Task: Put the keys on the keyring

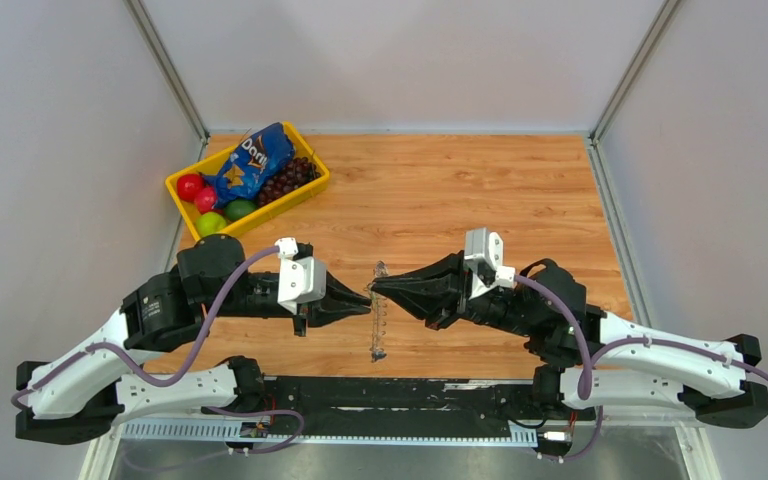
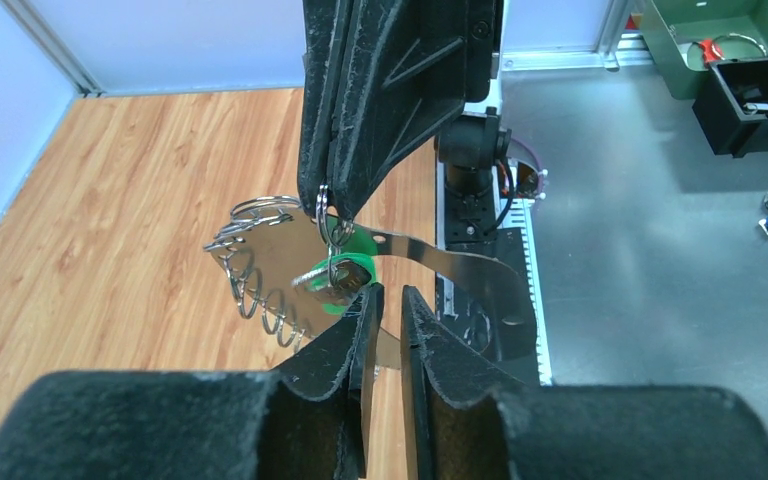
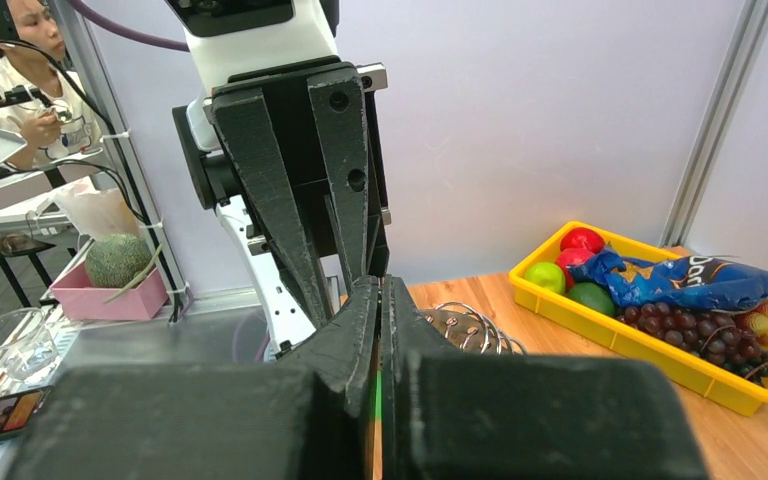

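The keyring (image 1: 378,322) is a silvery metal band with a row of wire loops along one side (image 2: 260,250). It hangs on edge between both grippers, high above mid-table. The keys (image 2: 345,275), small dark pieces with a green tag, hang against it from a little wire ring. My right gripper (image 2: 328,205) is shut on that ring, and a green sliver shows between its pads (image 3: 380,285). My left gripper (image 2: 388,292) sits just under the keys, its jaws a narrow gap apart. The band's edge shows in that gap. Seen from above, both tips (image 1: 365,300) (image 1: 375,284) almost touch.
A yellow bin (image 1: 175,185) at the back left holds fruit, grapes and a blue chip bag. Grey walls close in the table on three sides. Off the near edge, a green box (image 2: 660,30) and a black box (image 2: 750,120) sit on a metal surface.
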Robot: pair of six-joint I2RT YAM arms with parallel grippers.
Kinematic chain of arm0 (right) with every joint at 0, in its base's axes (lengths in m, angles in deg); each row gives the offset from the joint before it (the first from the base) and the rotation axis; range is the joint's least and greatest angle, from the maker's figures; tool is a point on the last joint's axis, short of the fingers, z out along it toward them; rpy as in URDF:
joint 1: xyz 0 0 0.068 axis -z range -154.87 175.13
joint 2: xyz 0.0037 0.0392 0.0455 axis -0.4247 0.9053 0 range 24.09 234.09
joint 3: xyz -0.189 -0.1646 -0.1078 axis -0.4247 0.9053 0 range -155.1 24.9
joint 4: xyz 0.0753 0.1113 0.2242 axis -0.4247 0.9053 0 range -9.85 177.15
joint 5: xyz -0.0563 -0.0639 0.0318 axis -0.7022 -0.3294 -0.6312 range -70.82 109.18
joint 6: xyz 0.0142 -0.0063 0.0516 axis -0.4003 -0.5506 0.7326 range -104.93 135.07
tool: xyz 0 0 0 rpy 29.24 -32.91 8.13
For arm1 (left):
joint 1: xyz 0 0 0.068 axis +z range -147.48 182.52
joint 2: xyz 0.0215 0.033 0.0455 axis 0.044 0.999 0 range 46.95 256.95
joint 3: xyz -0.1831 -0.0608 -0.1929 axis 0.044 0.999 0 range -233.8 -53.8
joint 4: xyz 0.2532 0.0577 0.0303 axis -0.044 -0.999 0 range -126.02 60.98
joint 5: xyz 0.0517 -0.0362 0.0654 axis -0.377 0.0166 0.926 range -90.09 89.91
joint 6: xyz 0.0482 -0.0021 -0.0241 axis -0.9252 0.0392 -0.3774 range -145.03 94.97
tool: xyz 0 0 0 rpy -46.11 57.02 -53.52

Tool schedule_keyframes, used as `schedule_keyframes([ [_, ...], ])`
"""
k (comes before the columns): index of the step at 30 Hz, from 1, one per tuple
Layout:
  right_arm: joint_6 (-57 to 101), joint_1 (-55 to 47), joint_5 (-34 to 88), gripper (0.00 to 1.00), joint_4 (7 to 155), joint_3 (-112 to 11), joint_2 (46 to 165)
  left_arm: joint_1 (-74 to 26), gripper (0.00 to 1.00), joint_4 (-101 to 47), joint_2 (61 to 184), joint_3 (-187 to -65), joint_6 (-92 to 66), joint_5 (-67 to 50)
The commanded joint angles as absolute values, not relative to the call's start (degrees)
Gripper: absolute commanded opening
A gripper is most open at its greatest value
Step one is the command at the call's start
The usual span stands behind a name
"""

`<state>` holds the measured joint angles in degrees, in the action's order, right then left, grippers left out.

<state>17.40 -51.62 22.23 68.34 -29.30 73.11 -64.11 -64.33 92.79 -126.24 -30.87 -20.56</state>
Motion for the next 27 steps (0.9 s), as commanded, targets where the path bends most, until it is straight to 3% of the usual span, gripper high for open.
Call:
schedule_keyframes([
  [1,18.36,-51.86,22.58,0.00,62.33,-29.46,73.64,-64.14,0.23,-62.29,92.43,-126.23,-30.41,-21.08],
  [4,18.39,-51.94,22.75,0.00,62.39,-29.41,73.49,-64.10,0.24,-62.51,92.15,-126.26,-30.36,-20.55],
  [17,20.09,-51.95,24.29,0.00,56.91,-25.88,71.01,-64.10,0.47,-60.01,86.96,-125.79,-28.76,-15.95],
  [27,20.44,-52.22,25.83,0.00,47.45,-22.83,70.59,-64.10,0.52,-47.71,84.15,-121.09,-26.19,-16.18],
])
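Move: Just beyond the left fingertips, about 2 cm to their right, 1 cm ahead and 1 cm higher, hangs the key with its green tag; the metal keyring plate's middle lies some 2 cm to the left hand's right, 1 cm back and level in height. From the shut right fingertips, the key and tag hang about 3 cm below and 1 cm back, the plate's middle some 3 cm back and 4 cm below. Backing out from the key and keyring plate, the empty left hand rises about 5 cm and draws some 3 cm to the left, slow at first and then faster. Its fingers spread from slightly parted to about half open, and its wrist tips the fingertips up roughly 15 degrees. The right hand stays nearly in place, keeping its shut grip on the ring between its tips. ##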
